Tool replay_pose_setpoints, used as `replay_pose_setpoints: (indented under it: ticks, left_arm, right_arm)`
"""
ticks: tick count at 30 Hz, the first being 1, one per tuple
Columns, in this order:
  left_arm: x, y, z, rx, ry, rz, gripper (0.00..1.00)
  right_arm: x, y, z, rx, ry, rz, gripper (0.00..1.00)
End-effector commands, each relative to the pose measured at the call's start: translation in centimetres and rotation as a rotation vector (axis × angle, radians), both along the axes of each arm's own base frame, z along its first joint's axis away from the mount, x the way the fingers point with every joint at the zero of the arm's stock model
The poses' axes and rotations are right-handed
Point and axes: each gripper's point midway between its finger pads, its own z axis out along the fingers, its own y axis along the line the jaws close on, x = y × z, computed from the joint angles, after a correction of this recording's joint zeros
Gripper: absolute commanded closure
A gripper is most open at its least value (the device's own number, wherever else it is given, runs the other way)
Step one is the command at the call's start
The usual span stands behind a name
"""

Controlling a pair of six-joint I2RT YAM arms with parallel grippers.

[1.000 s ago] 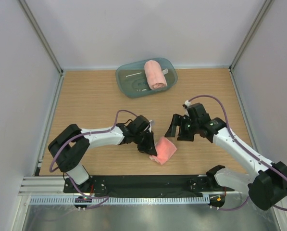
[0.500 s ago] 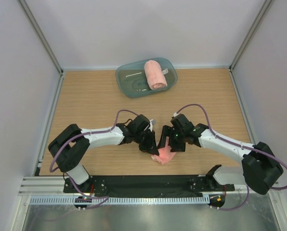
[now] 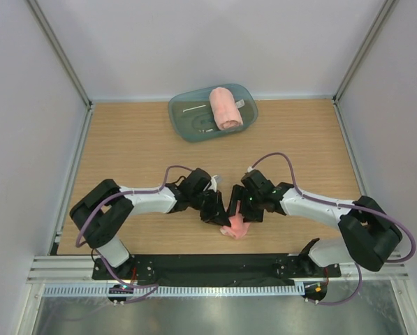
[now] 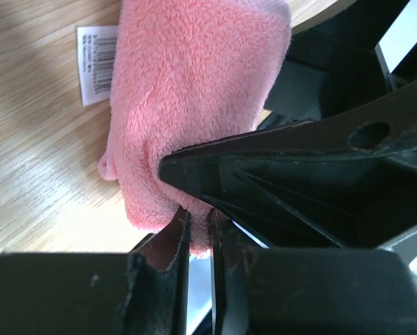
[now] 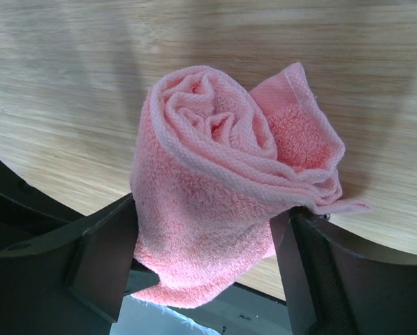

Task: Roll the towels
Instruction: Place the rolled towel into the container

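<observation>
A salmon-pink towel [image 3: 236,227] lies partly rolled on the wooden table near the front edge, its spiral end facing the right wrist camera [image 5: 208,153]. My left gripper [image 3: 216,211] is shut on a fold of its lower edge [image 4: 198,218]; the towel's white tag [image 4: 96,63] lies flat on the wood. My right gripper [image 3: 240,209] stands open astride the roll [image 5: 205,213], one finger [image 5: 103,258] on each side, touching the cloth. A second towel [image 3: 225,107], rolled, lies in the tub.
The translucent teal oval tub [image 3: 187,118] stands at the back centre of the table [image 3: 131,146]. Grey walls close in the left, right and back sides. A black rail [image 3: 208,265] with the arm bases runs along the near edge, just below the towel.
My right arm has swung left and down from beside the towel, and its open jaws now straddle the roll. The towel looks more bunched up. The left gripper has kept its grip and barely moved.
</observation>
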Motion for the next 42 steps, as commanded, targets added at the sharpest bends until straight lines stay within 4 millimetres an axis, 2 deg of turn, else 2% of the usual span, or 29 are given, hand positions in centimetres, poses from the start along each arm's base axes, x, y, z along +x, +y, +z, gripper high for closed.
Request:
replay_pose_setpoints:
  ticks: [1,4,5,9,12,14,17,18,19,20,21,22,23,24,25,26,27,28,29,31,32,33,34,35,36,37,38,42]
  left_arm:
    - [0.0,-2.4,3.9,-0.220,0.014,-0.044,0.94]
    - [0.1,-2.4,4.0,-0.231,0.017,-0.040,0.92]
    - [0.1,-2.3,4.1,-0.233,0.012,-0.040,0.91]
    - [0.0,-2.2,4.9,-0.238,0.002,-0.044,0.81]
    - [-0.1,-1.8,5.8,-0.241,-0.016,-0.044,0.69]
    - [0.0,-1.5,6.4,-0.243,-0.035,-0.045,0.57]
    - [0.0,-0.9,8.4,-0.246,-0.077,-0.041,0.46]
    - [0.1,-0.2,8.2,-0.209,-0.090,-0.036,0.44]
    - [0.0,0.3,9.6,-0.213,-0.131,-0.033,0.40]
    - [-0.1,1.3,9.8,-0.148,-0.127,-0.020,0.38]
    - [1.0,2.2,9.9,-0.091,-0.219,-0.001,0.37]
    - [1.3,3.3,11.3,-0.070,-0.284,0.023,0.36]
    - [0.7,5.0,10.8,0.019,-0.280,0.027,0.36]
    - [1.2,5.7,12.1,0.033,-0.347,0.035,0.35]
    - [1.9,7.0,12.2,0.085,-0.397,0.075,0.35]
    - [1.4,8.6,13.0,0.115,-0.421,0.092,0.34]
    - [1.5,9.6,13.6,0.137,-0.467,0.099,0.35]
    - [2.0,10.7,13.8,0.175,-0.506,0.126,0.35]
    - [1.4,12.2,14.5,0.191,-0.537,0.142,0.35]
    - [1.9,14.5,14.7,0.255,-0.609,0.192,0.34]
    - [1.4,15.5,15.2,0.254,-0.632,0.203,0.34]
    - [1.6,16.5,15.4,0.275,-0.664,0.230,0.34]
    - [1.6,17.3,15.3,0.295,-0.681,0.249,0.34]
    - [1.8,18.4,15.1,0.328,-0.701,0.277,0.34]
    - [1.7,19.3,15.7,0.325,-0.732,0.308,0.34]
    - [1.6,20.0,15.4,0.339,-0.742,0.323,0.34]
    - [1.8,20.9,15.5,0.356,-0.768,0.351,0.34]
    - [1.4,22.3,16.8,0.304,-0.836,0.415,0.31]
  right_arm:
    - [-0.1,0.0,-2.7,-0.050,-0.008,-0.006,0.23]
    - [-0.2,0.5,-3.8,-0.049,-0.008,-0.003,0.51]
    - [-0.2,0.7,-4.0,-0.045,-0.007,-0.001,0.63]
    - [-0.1,1.2,-4.5,-0.033,-0.007,0.001,0.79]
    - [0.5,2.0,-3.4,-0.003,-0.036,0.010,0.93]
    - [1.1,2.6,-2.0,0.027,-0.075,0.033,0.99]
    - [2.1,4.4,1.2,0.104,-0.145,0.095,0.99]
    - [3.1,5.3,2.9,0.136,-0.178,0.106,0.99]
    - [3.3,5.5,3.8,0.143,-0.186,0.118,0.99]
    - [4.2,6.4,5.8,0.166,-0.231,0.151,0.99]
    - [4.8,6.6,6.7,0.172,-0.248,0.161,0.99]
    - [5.1,6.5,7.3,0.164,-0.254,0.171,0.99]
    - [6.0,7.3,9.6,0.197,-0.292,0.199,0.99]
    - [6.6,7.5,10.4,0.213,-0.303,0.213,0.99]
    - [7.6,7.3,11.3,0.226,-0.314,0.205,0.99]
    - [8.8,7.7,13.3,0.261,-0.354,0.209,0.99]
    - [8.8,8.2,13.9,0.297,-0.354,0.271,0.99]
    - [10.3,7.5,14.6,0.314,-0.370,0.260,0.99]
    - [10.6,8.3,16.8,0.385,-0.385,0.312,0.99]
    - [12.6,8.1,17.4,0.405,-0.413,0.342,0.99]
    - [13.7,8.6,19.3,0.426,-0.457,0.361,0.99]
    - [14.1,8.9,20.2,0.444,-0.472,0.384,0.99]
    - [15.2,9.1,19.6,0.428,-0.477,0.404,0.99]
    - [16.5,9.4,21.5,0.446,-0.526,0.412,0.99]
    - [16.7,9.8,22.1,0.474,-0.534,0.445,0.99]
    - [17.9,10.4,21.2,0.472,-0.528,0.456,0.99]
    - [19.1,10.6,22.6,0.482,-0.573,0.463,0.99]
    - [23.4,11.6,21.9,0.501,-0.604,0.484,0.99]
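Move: The rolled towel is still pinched by the left fingers, its middle about 4 cm to the left hand's right and 1 cm ahead. The right hand's open fingers already straddle the towel, whose middle is roughly 3 cm to the right hand's left, 1 cm back and 1 cm below. The container stands some 38 cm ahead and 9 cm left of the right hand, with the first rolled towel in it about 40 cm ahead and 4 cm left. Around the rolled towel the right fingers close as that hand shifts about 3 cm left; then it carries the towel forward and up, some 20 cm each, and farther left towards the container, the wrist turning as it goes. The left fingers open off the towel's end, and that arm rises and swings about 20 cm away to its left. ##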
